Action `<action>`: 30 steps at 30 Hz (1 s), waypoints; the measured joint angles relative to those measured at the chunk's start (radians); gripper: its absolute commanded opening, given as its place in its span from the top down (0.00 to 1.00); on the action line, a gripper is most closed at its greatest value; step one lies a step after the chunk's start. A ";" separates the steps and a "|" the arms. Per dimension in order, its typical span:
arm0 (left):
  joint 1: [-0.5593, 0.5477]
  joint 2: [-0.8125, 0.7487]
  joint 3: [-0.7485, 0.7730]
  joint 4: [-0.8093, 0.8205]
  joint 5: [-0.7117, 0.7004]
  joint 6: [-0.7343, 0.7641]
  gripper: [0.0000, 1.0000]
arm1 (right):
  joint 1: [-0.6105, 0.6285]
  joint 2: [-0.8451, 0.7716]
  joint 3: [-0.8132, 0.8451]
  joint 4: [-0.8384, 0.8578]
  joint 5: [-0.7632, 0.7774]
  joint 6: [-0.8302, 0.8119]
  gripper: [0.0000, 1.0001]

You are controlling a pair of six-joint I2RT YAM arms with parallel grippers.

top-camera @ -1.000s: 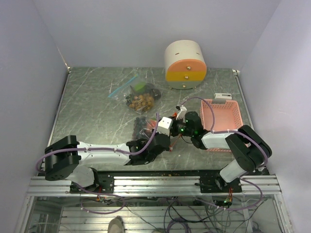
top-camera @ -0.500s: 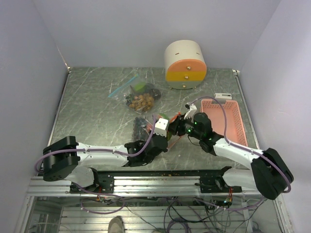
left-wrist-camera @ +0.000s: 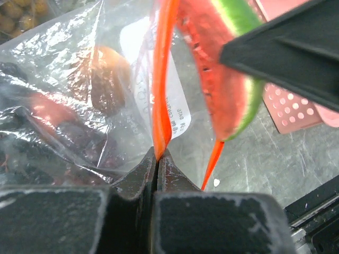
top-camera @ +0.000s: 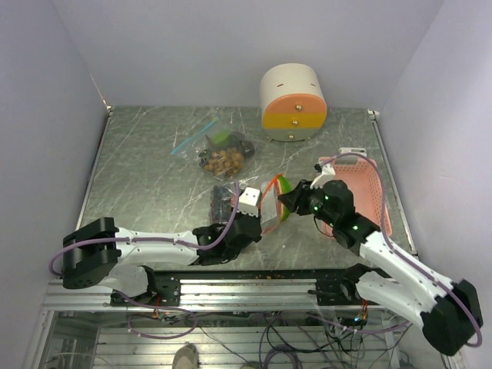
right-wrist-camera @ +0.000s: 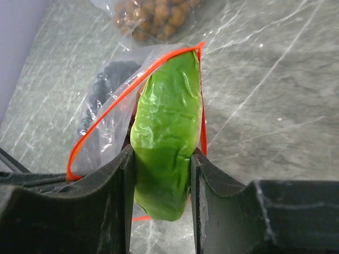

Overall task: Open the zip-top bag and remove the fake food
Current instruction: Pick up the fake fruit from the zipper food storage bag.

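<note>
My left gripper point(top-camera: 260, 219) point(left-wrist-camera: 158, 156) is shut on the orange zip edge of the zip-top bag point(top-camera: 267, 209) point(left-wrist-camera: 127, 106) point(right-wrist-camera: 114, 106), whose mouth stands open. My right gripper point(top-camera: 287, 201) point(right-wrist-camera: 162, 154) is shut on a piece of fake food, a watermelon slice with green rind point(top-camera: 280, 197) point(left-wrist-camera: 228, 79) point(right-wrist-camera: 165, 121), at the bag's mouth. Through the plastic show a dark purple grape bunch point(top-camera: 222, 196) point(right-wrist-camera: 103, 87) and reddish-orange round fruits point(left-wrist-camera: 108, 79).
A second bag point(top-camera: 217, 152), with a blue zip, lies behind and holds a tan-brown grape bunch point(right-wrist-camera: 159, 13). The pink basket point(top-camera: 364, 183) point(left-wrist-camera: 286, 108) sits right of my right gripper. A round cream and orange container point(top-camera: 292, 100) stands at the back.
The right gripper has narrowed onto the green slice and drawn it rightward at the bag's mouth, its arm stretching out. The left gripper stays shut on the zip edge.
</note>
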 measured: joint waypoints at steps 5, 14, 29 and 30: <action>0.000 -0.024 0.000 -0.029 -0.037 -0.024 0.92 | 0.006 -0.174 0.011 -0.157 0.150 -0.002 1.00; 0.001 -0.066 -0.011 0.006 -0.044 -0.057 0.92 | 0.020 -0.189 0.121 -0.341 0.455 0.001 1.00; 0.002 0.027 0.041 -0.003 -0.033 -0.048 0.90 | 0.011 -0.267 0.154 -0.403 0.516 -0.012 0.98; 0.002 0.033 0.046 -0.008 -0.033 -0.048 0.90 | 0.010 -0.289 0.154 -0.403 0.513 -0.012 0.98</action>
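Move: The right gripper already grips the watermelon at the mouth of the zip-top bag. The pink basket's middle is about 19 cm to its right, 2 cm ahead and 11 cm below. The bag's body lies some 14 cm to the right gripper's left, about level with it front to back and 11 cm lower, and the small white device about 18 cm right, 15 cm ahead. From the left gripper, shut on the bag's orange zip edge, the watermelon is roughly 8 cm right and 5 cm ahead. Carry the watermelon with the right gripper to the right, about 10 cm towards the pink basket, quickly at first and then easing, while rising some 6 cm and swinging the wrist about 25 degrees clockwise. Keep its grip. Hold the bag's zip edge pinched in the left gripper, which stays near its place, lifting about 2 cm and sinking back. ##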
